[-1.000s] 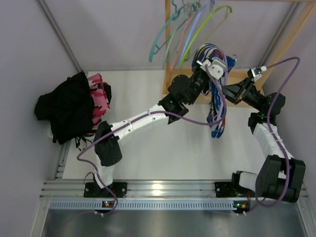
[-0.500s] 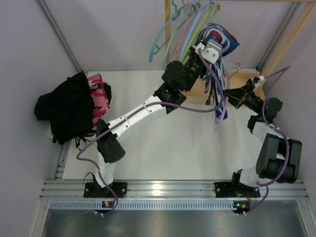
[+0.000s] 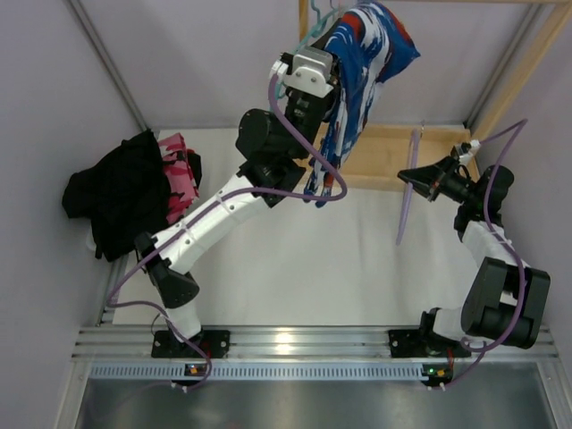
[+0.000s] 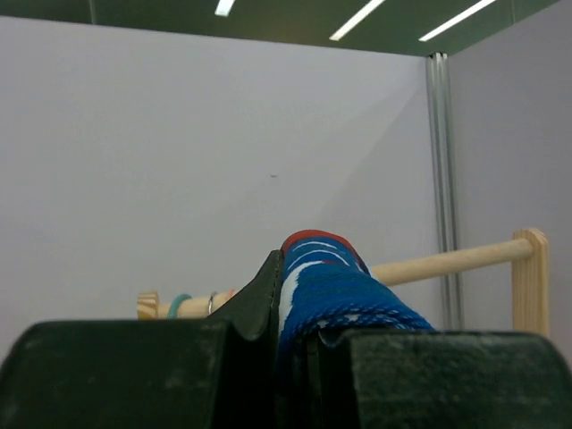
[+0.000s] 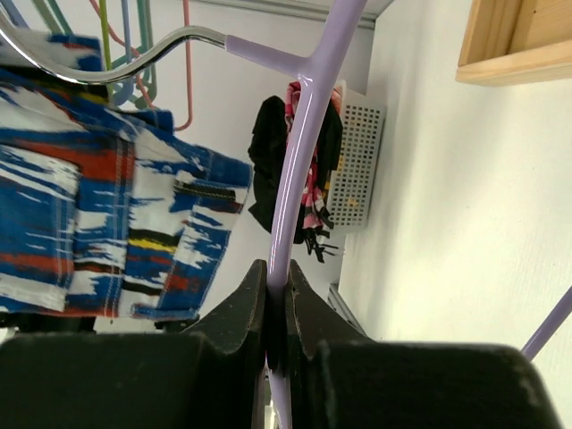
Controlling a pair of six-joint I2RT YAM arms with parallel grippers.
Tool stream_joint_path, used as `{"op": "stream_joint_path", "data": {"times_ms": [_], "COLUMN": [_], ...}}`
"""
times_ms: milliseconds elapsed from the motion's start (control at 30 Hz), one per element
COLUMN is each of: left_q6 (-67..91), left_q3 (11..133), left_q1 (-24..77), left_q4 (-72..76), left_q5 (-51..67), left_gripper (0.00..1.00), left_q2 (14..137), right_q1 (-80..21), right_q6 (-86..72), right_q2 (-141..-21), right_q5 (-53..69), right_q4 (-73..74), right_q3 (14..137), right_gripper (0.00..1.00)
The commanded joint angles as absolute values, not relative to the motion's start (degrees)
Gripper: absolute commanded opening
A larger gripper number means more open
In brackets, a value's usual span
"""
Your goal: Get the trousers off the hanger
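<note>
The blue-and-white patterned trousers (image 3: 368,49) hang high in the air, bunched in my left gripper (image 4: 286,308), which is shut on a fold of them (image 4: 332,279). They are apart from the lilac hanger (image 3: 409,183), which is bare. My right gripper (image 5: 279,299) is shut on that hanger's bar (image 5: 302,143), low at the right beside the wooden rack. In the right wrist view the patterned trousers (image 5: 85,223) hang to the left of the hanger. The black trousers (image 3: 121,192) and the pink-red camouflage trousers (image 3: 179,174) lie heaped at the far left.
A wooden clothes rack (image 3: 384,152) stands at the back right; its rail (image 4: 447,259) carries several coloured hangers (image 3: 304,40). The heaped garments rest in a white perforated basket (image 5: 362,161). Purple cables loop from both arms.
My left arm has swung up and to the left, carrying the patterned trousers off the lilac hanger. The right gripper has kept hold of the hanger, which now hangs bare.
</note>
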State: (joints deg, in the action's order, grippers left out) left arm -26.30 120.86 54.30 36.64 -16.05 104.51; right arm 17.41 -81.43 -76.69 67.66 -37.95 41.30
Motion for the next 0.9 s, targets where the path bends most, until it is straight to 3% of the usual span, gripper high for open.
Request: {"op": "stream_joint_path", "data": {"times_ms": [0, 167, 467, 667, 867], "left_q6": [-17.1, -11.2, -10.9, -16.9, -15.3], "left_q3": [114.2, 97.0, 80.5, 74.1, 70.5], "left_q1": [54.1, 54.4, 55.0, 54.9, 52.0], "left_q4": [38.9, 34.4, 22.9, 21.1, 15.9], "left_q5": [-15.0, -9.5, -16.8, -26.5, -27.8], "left_gripper": [0.00, 0.00, 0.00, 0.00, 0.00], "left_q2": [94.9, 82.9, 71.4, 64.8, 57.9], "right_q1": [18.0, 18.0, 18.0, 17.9, 17.6], "right_q6": [-77.2, -76.4, -71.6, -69.3, -69.1], "right_q2": [-74.8, -74.9, -74.5, -74.4, -75.4], "right_q5": [67.7, 67.6, 67.4, 66.6, 66.4], "right_q4": [-37.7, -36.8, -30.3, -25.2, -24.5], "right_q3": [44.0, 45.1, 47.6, 49.3, 50.7], "right_gripper": [0.00, 0.00, 0.00, 0.00, 0.00]}}
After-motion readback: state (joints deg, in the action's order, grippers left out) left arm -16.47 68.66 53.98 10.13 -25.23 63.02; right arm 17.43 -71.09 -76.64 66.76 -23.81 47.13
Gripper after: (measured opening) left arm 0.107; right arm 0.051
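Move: The trousers hang already free in the left fingers. The laundry basket with its pile lies about 45 cm to this hand's left, 4 cm farther out and some 58 cm below; its pink garment is roughly 36 cm left and 8 ahead, the black one about 51 left and 2 ahead. Empty hangers hang some 22 cm ahead, 4 left and 22 lower. From the right hand the basket lies around 62 cm left, 4 ahead, 20 below. The trousers, still pinched at the waist, are brought down about 20 cm and slightly back towards the robot by the left hand, away from the rack; then, as the sinking eases off, they are carried about 10 cm left towards the laundry basket. The wrist tips forward and down some 30 degrees and rolls its left side up about 20. ##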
